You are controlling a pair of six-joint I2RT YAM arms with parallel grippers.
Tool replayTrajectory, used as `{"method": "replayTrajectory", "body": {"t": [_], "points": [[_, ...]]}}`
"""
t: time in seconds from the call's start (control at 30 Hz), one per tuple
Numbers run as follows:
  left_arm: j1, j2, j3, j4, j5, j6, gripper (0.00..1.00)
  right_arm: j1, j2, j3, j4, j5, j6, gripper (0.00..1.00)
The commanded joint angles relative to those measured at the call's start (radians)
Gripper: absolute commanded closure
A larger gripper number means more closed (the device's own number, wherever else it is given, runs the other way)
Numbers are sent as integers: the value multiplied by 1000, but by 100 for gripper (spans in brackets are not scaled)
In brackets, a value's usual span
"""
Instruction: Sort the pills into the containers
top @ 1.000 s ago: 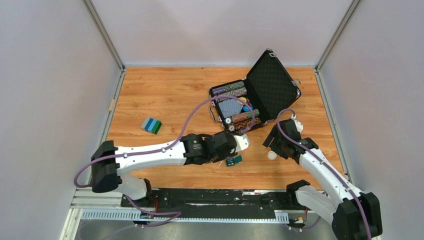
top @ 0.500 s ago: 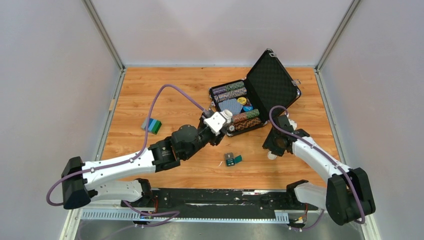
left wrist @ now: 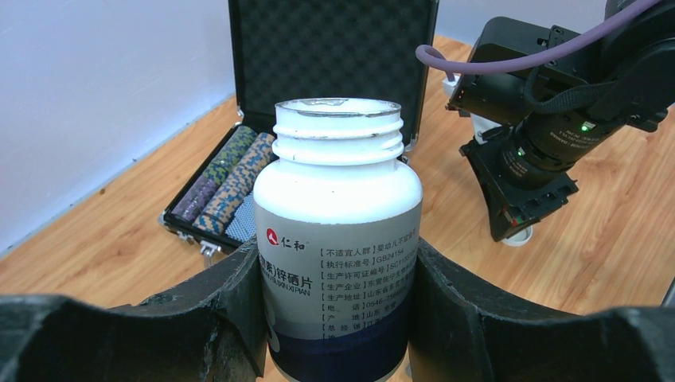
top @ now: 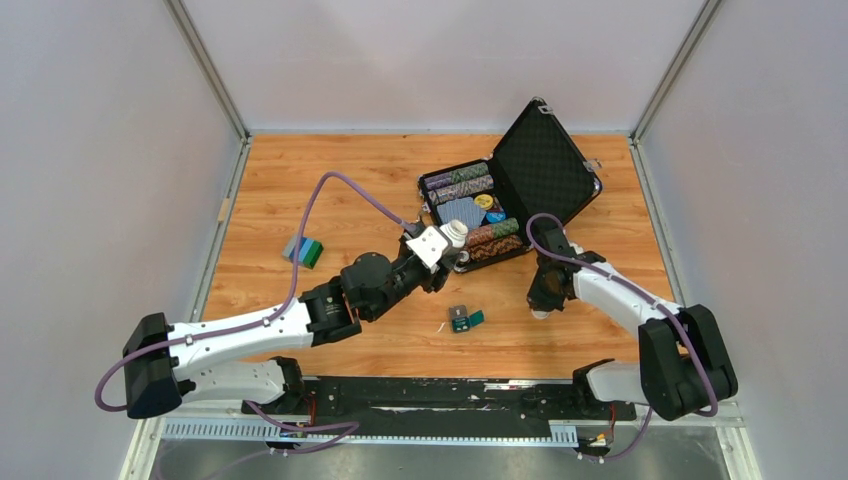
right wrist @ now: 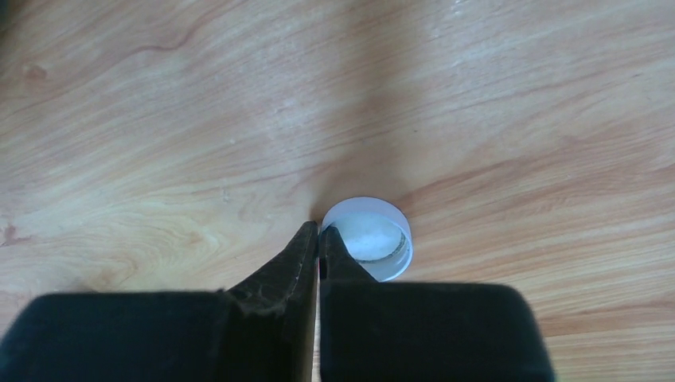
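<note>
My left gripper point(left wrist: 338, 318) is shut on a white pill bottle point(left wrist: 338, 223) with a grey and blue label; it stands upright with its cap off. In the top view the bottle point(top: 455, 236) hangs beside the chip case. The white cap point(right wrist: 374, 239) lies mouth up on the wood. My right gripper point(right wrist: 318, 232) is shut over its left rim, one finger inside the cap and one outside. The container point(top: 465, 319), a tiny teal box with its lid open, sits on the table between the arms. No pills show.
An open black chip case point(top: 545, 170) with rows of chips stands at the back right. A blue and green block stack point(top: 303, 251) lies at the left. Grey walls and metal rails point(top: 210, 75) bound the wooden table point(top: 330, 190).
My left arm drew back from the teal box and raised the bottle towards the chip case. My right gripper came down onto the cap and closed on its rim.
</note>
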Motion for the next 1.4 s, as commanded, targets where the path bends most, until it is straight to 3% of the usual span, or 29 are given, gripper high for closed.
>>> {"method": "replayTrajectory", "body": {"t": [0.0, 0.23, 0.5, 1.0, 1.37], "points": [[-2, -26, -11, 67, -3, -27, 100, 8, -18, 25, 68, -128, -42, 100], [-2, -57, -16, 50, -9, -26, 100, 8, -64, -11, 329, -529, -73, 100], [-2, -85, -23, 35, -20, -40, 100, 14, -5, -59, 690, -753, 4, 100], [-2, -206, -49, -21, -112, -47, 100, 257, 296, 27, 1102, -819, 112, 100], [-2, -363, -75, -102, -397, 1, 100, 350, 494, 106, 1257, -847, 173, 100]]}}
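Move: The right hand's tips are already shut on the rim of the white cap on the table. From it, the open pill bottle in the left hand is about 23 cm to the left, 1 cm ahead and 28 cm up; the open pill box lies 18 cm left and 2 cm back, the chip case's tray 15 cm left and 22 cm ahead. From the left hand, the cap lies some 23 cm right, level and 27 cm below; the pill box is 5 cm right and 2 cm back. Leftward in one sweep of some 27 cm, the right hand lifts the pinched cap off the table, rising about 7 cm and sinking back 2, and passes the far side of the pill box towards the bottle, its fingers swinging from straight down to point mostly left. The left hand keeps its grip on the bottle, creeps, then speeds up leftward by 10 cm and rises 5, turning about 15 degrees counter-clockwise. ##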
